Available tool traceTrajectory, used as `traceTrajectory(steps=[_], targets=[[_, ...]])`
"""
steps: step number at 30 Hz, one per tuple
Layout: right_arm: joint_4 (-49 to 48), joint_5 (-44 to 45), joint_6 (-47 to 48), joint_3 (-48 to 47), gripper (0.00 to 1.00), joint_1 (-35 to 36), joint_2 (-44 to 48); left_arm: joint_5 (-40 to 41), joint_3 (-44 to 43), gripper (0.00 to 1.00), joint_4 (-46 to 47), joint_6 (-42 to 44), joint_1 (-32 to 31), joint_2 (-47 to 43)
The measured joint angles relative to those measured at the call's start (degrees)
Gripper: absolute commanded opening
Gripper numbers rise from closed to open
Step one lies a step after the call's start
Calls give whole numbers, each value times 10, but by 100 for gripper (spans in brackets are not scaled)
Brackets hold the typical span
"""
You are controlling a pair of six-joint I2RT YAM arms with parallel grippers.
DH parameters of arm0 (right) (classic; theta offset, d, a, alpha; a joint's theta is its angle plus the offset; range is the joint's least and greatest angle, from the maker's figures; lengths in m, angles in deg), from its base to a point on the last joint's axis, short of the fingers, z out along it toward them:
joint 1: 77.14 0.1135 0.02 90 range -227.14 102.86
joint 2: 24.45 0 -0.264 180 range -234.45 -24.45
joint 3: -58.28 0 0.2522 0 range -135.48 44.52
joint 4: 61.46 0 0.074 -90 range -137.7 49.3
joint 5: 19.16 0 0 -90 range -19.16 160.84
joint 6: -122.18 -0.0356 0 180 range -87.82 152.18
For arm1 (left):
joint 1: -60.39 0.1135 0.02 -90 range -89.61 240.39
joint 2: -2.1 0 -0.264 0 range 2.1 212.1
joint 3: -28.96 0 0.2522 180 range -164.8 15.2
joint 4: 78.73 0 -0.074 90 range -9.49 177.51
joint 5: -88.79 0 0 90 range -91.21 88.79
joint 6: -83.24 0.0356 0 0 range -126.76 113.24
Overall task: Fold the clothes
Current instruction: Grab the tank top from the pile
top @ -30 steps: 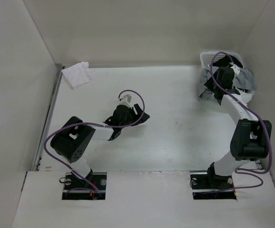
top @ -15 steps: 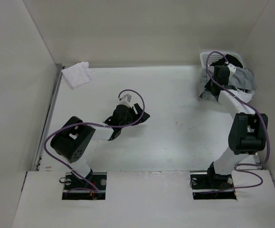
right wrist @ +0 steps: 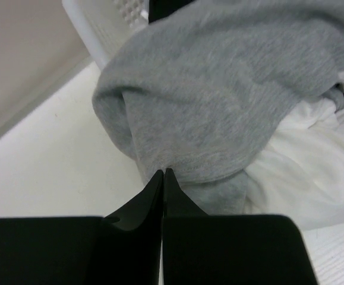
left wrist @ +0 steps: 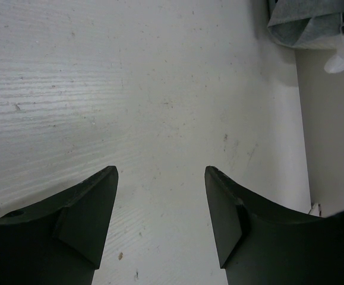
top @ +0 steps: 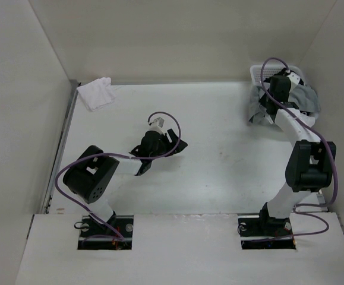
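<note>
The clothes, a light grey tank top (top: 307,98), lie bunched over the front of a white basket (top: 258,72) at the far right. In the right wrist view the grey knit (right wrist: 219,89) fills the middle, its stitched hem curving down to my right gripper (right wrist: 163,172). That gripper (top: 269,101) is shut, and the fabric's folds run together at its tips, where the hem is pinched. My left gripper (top: 174,144) hovers over the bare table mid-left, open and holding nothing (left wrist: 160,169). A corner of the grey top (left wrist: 308,24) shows far off in the left wrist view.
A white garment (right wrist: 302,172) and a black one (right wrist: 166,6) lie under and behind the grey top in the basket (right wrist: 100,24). A small folded white cloth (top: 96,93) sits at the far left corner. White walls close in the table on three sides.
My right gripper has reached further up to the basket and closed from open to shut at the grey top's hem. The left arm has not moved.
</note>
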Motion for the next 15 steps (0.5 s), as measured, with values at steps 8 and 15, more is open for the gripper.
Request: traceTrajectory(steps=[8, 15], targets=[[-69, -4, 6, -211, 0, -9, 16, -1, 0, 58, 5, 0, 1, 0], [-146, -20, 26, -401, 0, 48, 56, -5, 0, 57, 7, -5, 16, 0]])
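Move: The right gripper is already shut on the front-left part of the grey cloth; the middle of that cloth lies about 3 cm ahead of this hand, 7 cm to its right and some 4 cm below. The basket under it is centred roughly 6 cm ahead, 7 cm right and 10 cm below. From the same hand, the black cloth is about 13 cm ahead and 8 cm right, the white cloth 6 cm back and 10 cm right. From the left hand, the grey cloth is around 20 cm ahead and 42 cm right. Keep the right fingers shut on the grey cloth and whip it steeply upward out of the basket, about 40 cm. Reach forward a few centimetres at first, then ease back over the rest of the rise, and swing the fingertips up through some 55 degrees so they end pointing above level. ##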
